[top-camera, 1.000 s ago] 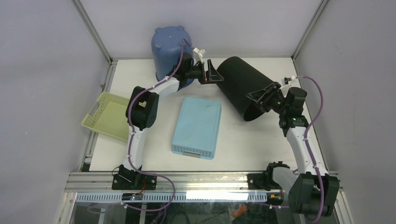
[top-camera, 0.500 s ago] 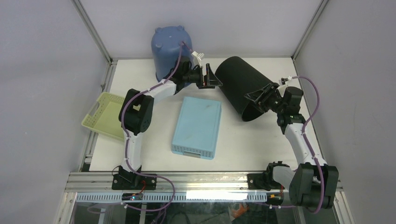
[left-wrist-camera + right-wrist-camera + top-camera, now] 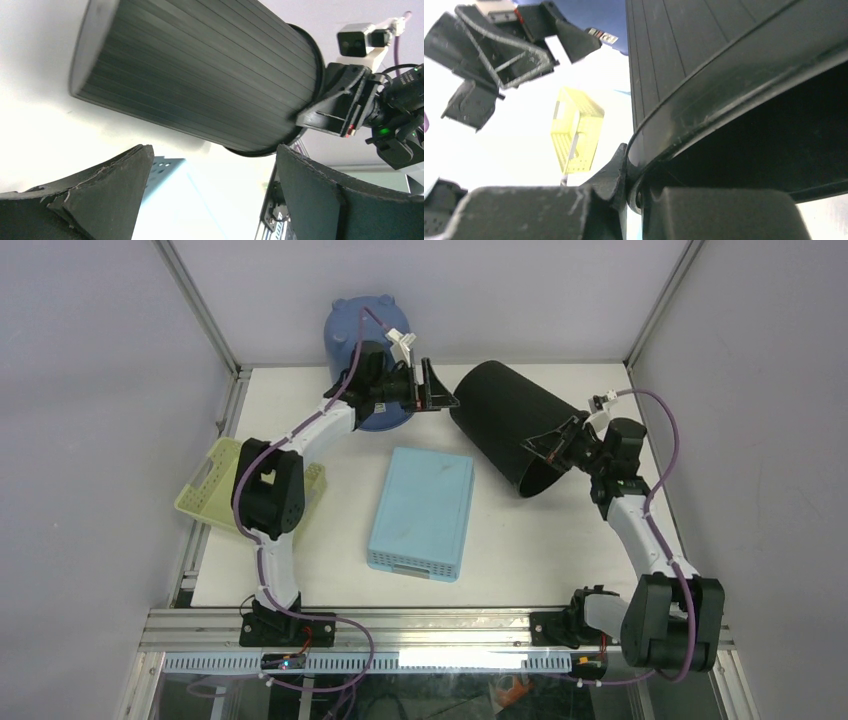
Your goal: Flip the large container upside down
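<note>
The large black ribbed container point(image 3: 505, 420) lies tilted on its side at the back right of the table. Its closed base points toward the back left and its open mouth toward the front right. My right gripper point(image 3: 560, 445) is shut on the rim of its mouth, one finger inside and one outside, as the right wrist view point(image 3: 634, 190) shows against the rim point(image 3: 724, 75). My left gripper point(image 3: 435, 390) is open and empty, just left of the container's base and apart from it. In the left wrist view point(image 3: 212, 155) the container point(image 3: 200, 65) fills the frame ahead.
A blue bucket point(image 3: 350, 330) stands upside down at the back left, behind the left arm. A light blue basket point(image 3: 422, 512) lies upside down mid-table. A yellow basket point(image 3: 215, 490) sits tilted at the left table edge. Enclosure walls surround the table.
My left gripper has moved back and to the left, staying open. My right gripper has closed on the rim of the container.
</note>
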Controlling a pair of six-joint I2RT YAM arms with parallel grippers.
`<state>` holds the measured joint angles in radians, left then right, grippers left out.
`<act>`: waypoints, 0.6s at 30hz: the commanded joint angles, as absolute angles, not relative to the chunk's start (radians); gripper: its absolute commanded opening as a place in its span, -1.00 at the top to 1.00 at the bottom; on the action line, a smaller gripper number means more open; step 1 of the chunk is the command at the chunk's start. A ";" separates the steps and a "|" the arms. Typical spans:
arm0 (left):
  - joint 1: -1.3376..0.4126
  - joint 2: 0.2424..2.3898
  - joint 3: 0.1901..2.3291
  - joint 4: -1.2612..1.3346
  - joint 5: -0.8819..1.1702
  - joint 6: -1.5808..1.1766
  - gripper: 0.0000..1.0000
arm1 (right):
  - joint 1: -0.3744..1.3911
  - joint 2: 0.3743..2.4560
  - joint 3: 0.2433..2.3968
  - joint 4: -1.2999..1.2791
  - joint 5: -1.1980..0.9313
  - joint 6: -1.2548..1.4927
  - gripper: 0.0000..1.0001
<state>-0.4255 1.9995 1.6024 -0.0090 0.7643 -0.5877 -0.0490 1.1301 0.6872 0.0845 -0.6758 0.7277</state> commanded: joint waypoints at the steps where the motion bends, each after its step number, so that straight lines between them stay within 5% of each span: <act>1: -0.371 1.903 1.672 -0.109 0.748 -0.492 -0.98 | -0.065 1.202 0.750 0.065 -0.976 0.585 1.00; 9: -0.355 1.909 1.673 -0.175 0.690 -0.432 -0.98 | -0.101 1.323 0.873 -0.168 -1.038 0.345 0.96; 14: -0.355 1.950 1.706 -0.164 0.653 -0.409 -0.98 | -0.113 1.344 0.929 -0.285 -0.949 0.298 0.07; 18: -0.356 2.025 1.783 -0.156 0.684 -0.426 -0.98 | -0.111 1.261 0.965 -0.338 -0.818 0.350 -0.30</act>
<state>-0.3523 1.9823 1.6791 -0.2020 0.6792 -0.4500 -0.1074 1.3403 0.8970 -0.2478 -0.9329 0.3500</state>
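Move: The black container, the large one, lies on its side. From my right hand, already closed on its rim, its middle is some 6 cm ahead, 7 cm left and 7 cm below; from my open left hand it is about 17 cm right, 4 cm back and 7 cm below. The upturned blue container stands 8 cm ahead and 12 cm left of my left hand, 6 cm lower; the light blue basket lies 19 cm back, 3 cm left, 17 cm below it. With the rim pinched in my right fingers, I shift that hand only slightly left and swing the wrist nearly 20 degrees counter-clockwise. Then I open the fingers, the rim still between them, easing back right and down about 2 cm. My open left hand moves left about 5 cm and some 3 cm forward beside the container's closed end, rolling slightly. ##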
